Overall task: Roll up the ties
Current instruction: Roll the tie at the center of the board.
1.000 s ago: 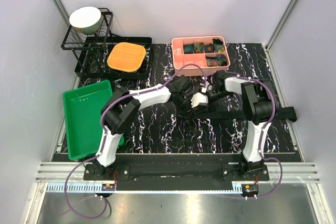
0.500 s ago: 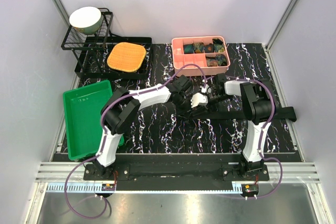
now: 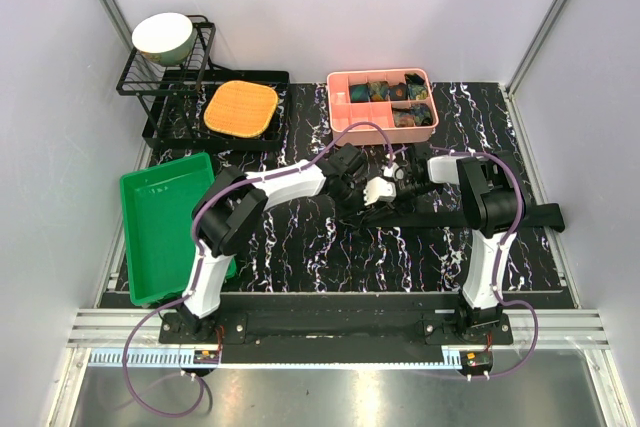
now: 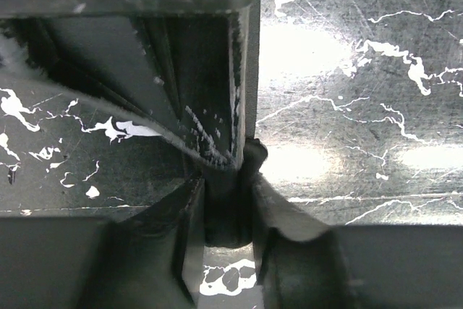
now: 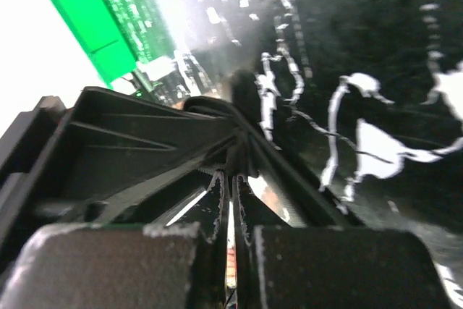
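A long black tie [image 3: 470, 217] lies flat across the marbled table, running from the right edge to the middle. Both grippers meet at its left end. My left gripper [image 3: 362, 209] reaches in from the left; in its wrist view the jaws [image 4: 228, 251] are shut on a bunched dark fold of the tie [image 4: 228, 211]. My right gripper [image 3: 388, 197] comes in from the right and slightly behind. Its fingers [image 4: 202, 70] slope down to the same fold. In the right wrist view that gripper [image 5: 235, 168] is shut, and dark tie fabric [image 5: 236, 151] is pinched at its tips.
A pink divided box [image 3: 348, 117] holding several rolled ties stands at the back centre. A green tray [image 3: 165, 222] sits at the left, with a black rack and bowl [image 3: 163, 35] and an orange pad [image 3: 241, 109] behind it. The booth's walls close in both sides.
My right gripper has shut its jaws at the tie's left end. Both arms have otherwise barely moved, and the tie lies as before.
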Available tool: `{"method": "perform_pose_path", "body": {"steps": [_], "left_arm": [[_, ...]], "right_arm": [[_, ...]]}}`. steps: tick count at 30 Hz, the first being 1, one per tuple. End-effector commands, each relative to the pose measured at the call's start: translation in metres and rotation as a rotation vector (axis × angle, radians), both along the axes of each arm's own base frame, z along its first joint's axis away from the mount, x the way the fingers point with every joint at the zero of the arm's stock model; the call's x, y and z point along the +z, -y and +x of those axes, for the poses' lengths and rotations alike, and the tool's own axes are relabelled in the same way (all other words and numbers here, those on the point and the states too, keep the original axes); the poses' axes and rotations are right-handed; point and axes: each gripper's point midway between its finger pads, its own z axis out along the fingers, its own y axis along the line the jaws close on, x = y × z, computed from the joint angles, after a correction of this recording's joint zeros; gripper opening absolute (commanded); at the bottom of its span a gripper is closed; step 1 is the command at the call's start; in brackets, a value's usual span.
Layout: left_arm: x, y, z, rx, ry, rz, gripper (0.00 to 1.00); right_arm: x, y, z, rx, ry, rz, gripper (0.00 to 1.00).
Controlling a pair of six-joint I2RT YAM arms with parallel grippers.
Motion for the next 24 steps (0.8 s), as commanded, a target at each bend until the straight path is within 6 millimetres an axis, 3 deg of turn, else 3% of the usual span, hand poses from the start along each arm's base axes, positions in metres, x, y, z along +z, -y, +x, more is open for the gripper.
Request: {"method": "perform_pose_path", "body": {"steps": [1, 11, 14, 24], "left_arm": [[-0.017, -0.022, -0.009, 0.030, -0.046, 0.086, 0.38], [0.036, -0.011, 0.014, 0.090, 0.061, -0.078, 0.64], [0.034, -0.014, 0.014, 0.054, 0.104, -0.076, 0.71], [0.011, -0.009, 0.005, -0.073, 0.133, -0.022, 0.78]], "right_arm": [[-0.023, 0.014, 0.001, 0.010, 0.026, -0.116, 0.00], [-0.045, 0.026, 0.003, 0.032, 0.032, -0.218, 0.00], [-0.046, 0.026, 0.003, 0.036, 0.031, -0.219, 0.00], [-0.044, 0.025, 0.004, 0.037, 0.029, -0.214, 0.00]]}}
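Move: The tie's roll sits right between the two grippers: at the left hand's fingertips, about 1 cm to its right and 1 cm below, and from the right hand about 1 cm to the left and 1 cm below. The unrolled strip's middle lies about 20 cm to the left hand's right, level with it fore and aft and some 2 cm lower. The pink box is about 22 cm ahead of the left hand and 2 cm to its right. The tie's roll passes into the right gripper's sole hold: the right fingers, already shut on the cloth, keep their pinch and carry it down nearly 2 cm and about 1 cm right, tips tilting some 5 degrees farther down, then stay there. The left fingers spread wide and let go of the roll, the hand drawing about 2 cm left off it and rising slightly. ##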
